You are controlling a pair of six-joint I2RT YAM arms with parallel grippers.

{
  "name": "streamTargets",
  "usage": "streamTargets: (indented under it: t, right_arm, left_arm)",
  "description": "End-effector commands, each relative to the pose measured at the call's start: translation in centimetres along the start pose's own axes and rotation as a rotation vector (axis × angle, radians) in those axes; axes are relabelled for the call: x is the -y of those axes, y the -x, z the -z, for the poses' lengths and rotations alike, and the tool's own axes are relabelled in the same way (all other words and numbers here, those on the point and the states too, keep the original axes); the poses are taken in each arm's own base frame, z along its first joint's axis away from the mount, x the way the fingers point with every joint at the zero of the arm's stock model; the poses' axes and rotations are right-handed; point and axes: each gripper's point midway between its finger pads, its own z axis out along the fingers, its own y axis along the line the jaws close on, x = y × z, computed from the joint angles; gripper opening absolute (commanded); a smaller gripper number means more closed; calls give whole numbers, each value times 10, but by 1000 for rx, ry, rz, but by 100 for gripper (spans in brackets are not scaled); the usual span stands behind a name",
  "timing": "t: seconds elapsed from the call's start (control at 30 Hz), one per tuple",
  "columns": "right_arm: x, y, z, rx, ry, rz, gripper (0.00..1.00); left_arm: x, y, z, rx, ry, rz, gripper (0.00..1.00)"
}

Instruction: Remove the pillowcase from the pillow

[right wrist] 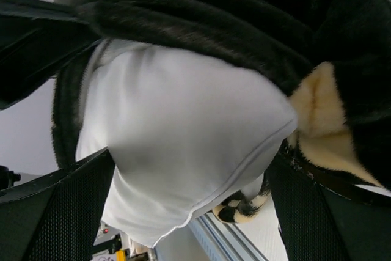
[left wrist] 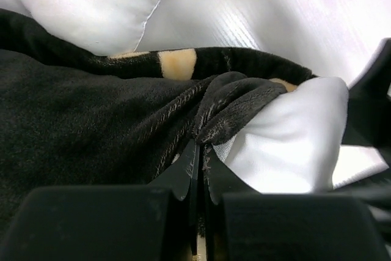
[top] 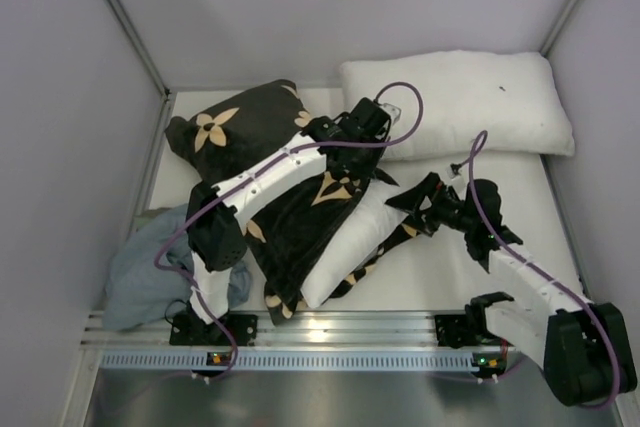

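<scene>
The black pillowcase (top: 290,212) with tan flowers lies crumpled across the middle of the table. The white pillow (top: 350,237) sticks out of its right side. My left gripper (top: 352,155) reaches over the far end of the case. In the left wrist view it (left wrist: 200,146) is shut on a gathered fold of the pillowcase (left wrist: 91,108), right beside the bare pillow corner (left wrist: 287,145). My right gripper (top: 415,202) is at the pillow's right edge. In the right wrist view it (right wrist: 189,169) is open, with the pillow corner (right wrist: 183,126) bulging between its fingers and the pillowcase (right wrist: 201,16) bunched behind.
A second plain white pillow (top: 460,102) lies at the back right, just behind the left gripper. A blue-grey cloth (top: 150,267) is heaped at the near left by the left arm's base. Grey walls close in the sides, and a metal rail (top: 330,332) runs along the near edge.
</scene>
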Motion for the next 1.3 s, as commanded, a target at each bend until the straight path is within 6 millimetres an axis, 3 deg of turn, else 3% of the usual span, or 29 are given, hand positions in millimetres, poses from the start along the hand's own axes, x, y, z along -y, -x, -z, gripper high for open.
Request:
streamTargets:
  t: [0.0,0.03,0.1,0.2,0.3,0.33,0.37,0.4,0.43,0.47,0.5,0.53,0.57,0.6,0.63,0.67,0.7,0.77,0.8,0.9,1.03,1.1,1.13,1.17,1.23,1.27]
  right_arm:
    - [-19,17,-15,35,89,37,100]
    - [-27,17,-19,35,133,49,99]
    - [-23,13,-30,18,126,38,99]
    - [-44,5,-48,-8,168,87,97]
    - [-62,-8,-60,-40,215,118,75]
    - [-68,-11,-60,-46,233,116,50]
    - [-71,-10,-58,-41,244,118,31]
    - [-70,-10,-57,-38,236,114,5]
    - [-70,-9,-54,-33,228,135,0]
    - [-76,-6,-48,-17,233,154,0]
    - [-70,-5,-44,-17,193,147,0]
    - [-71,-1,-39,1,186,177,0]
    - [-83,7,-26,47,201,206,0]
    - [-73,21,-17,80,134,182,0]
    - [-73,30,-7,115,115,216,0]
    - [-89,45,12,180,131,254,0]
    - [-85,67,26,250,94,255,0]
    - [-86,75,50,256,80,277,0]
    - [-81,103,71,338,51,255,0]
    - [-80,121,90,376,35,213,0]
    - [-59,130,73,337,26,123,0]
    - [-60,130,64,303,45,137,0]
    - [-54,132,59,292,31,129,0]
    - [-53,140,57,317,7,141,0]
    - [-39,146,53,341,-86,141,0]
    - [-43,152,52,355,-98,164,0]
  left_arm:
    - [4,41,46,161,-40,37,0]
    - [4,43,49,170,-41,38,0]
    - [5,46,55,182,-46,38,0]
    - [9,47,57,187,-69,34,0]
    - [6,44,52,181,-56,36,0]
    - [3,44,51,182,-38,36,0]
    - [-10,45,48,194,25,45,0]
    - [-21,44,45,191,63,61,0]
    - [-34,38,38,176,104,80,0]
    - [-48,35,34,168,141,111,0]
    - [-77,33,31,160,192,190,0]
    - [-96,16,22,120,226,237,0]
    - [-113,14,27,131,250,289,0]
    - [-147,8,30,141,300,378,0]
    - [-163,2,35,154,329,422,0]
    - [-193,-10,46,183,375,486,0]
    - [-208,-15,54,207,407,527,0]
    - [-243,-29,81,261,489,609,0]
    - [-253,-34,90,279,521,641,0]
    - [-282,-49,119,339,583,718,0]
    - [-267,-54,119,337,470,715,0]
    - [-237,-51,109,304,292,686,3]
    - [-222,-48,105,285,211,667,25]
    - [-196,-44,102,261,90,629,35]
    - [-168,-38,108,265,10,565,68]
    - [-140,-36,108,257,-42,503,72]
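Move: The exposed pillow end lies about 5 cm to the right hand's left, 1 cm ahead and roughly level with its open fingers. From the left hand, already shut on the dark pillowcase rim, this end is some 6 cm back, straight below by about 5 cm. The bulk of the pillowcase spreads some 19 cm to the left hand's left, 7 cm back and 12 cm lower; the spare pillow lies about 18 cm ahead and 17 cm right of it. The exposed pillow end is pinched by the right hand, which reaches left over it, shuts, then hauls it right about 15 cm, rising on the way and sinking a little at the end. The left hand lifts slightly with the pillowcase rim, then sweeps it left over the pillow some 20 cm, turning counter-clockwise, and finally opens to let go. ##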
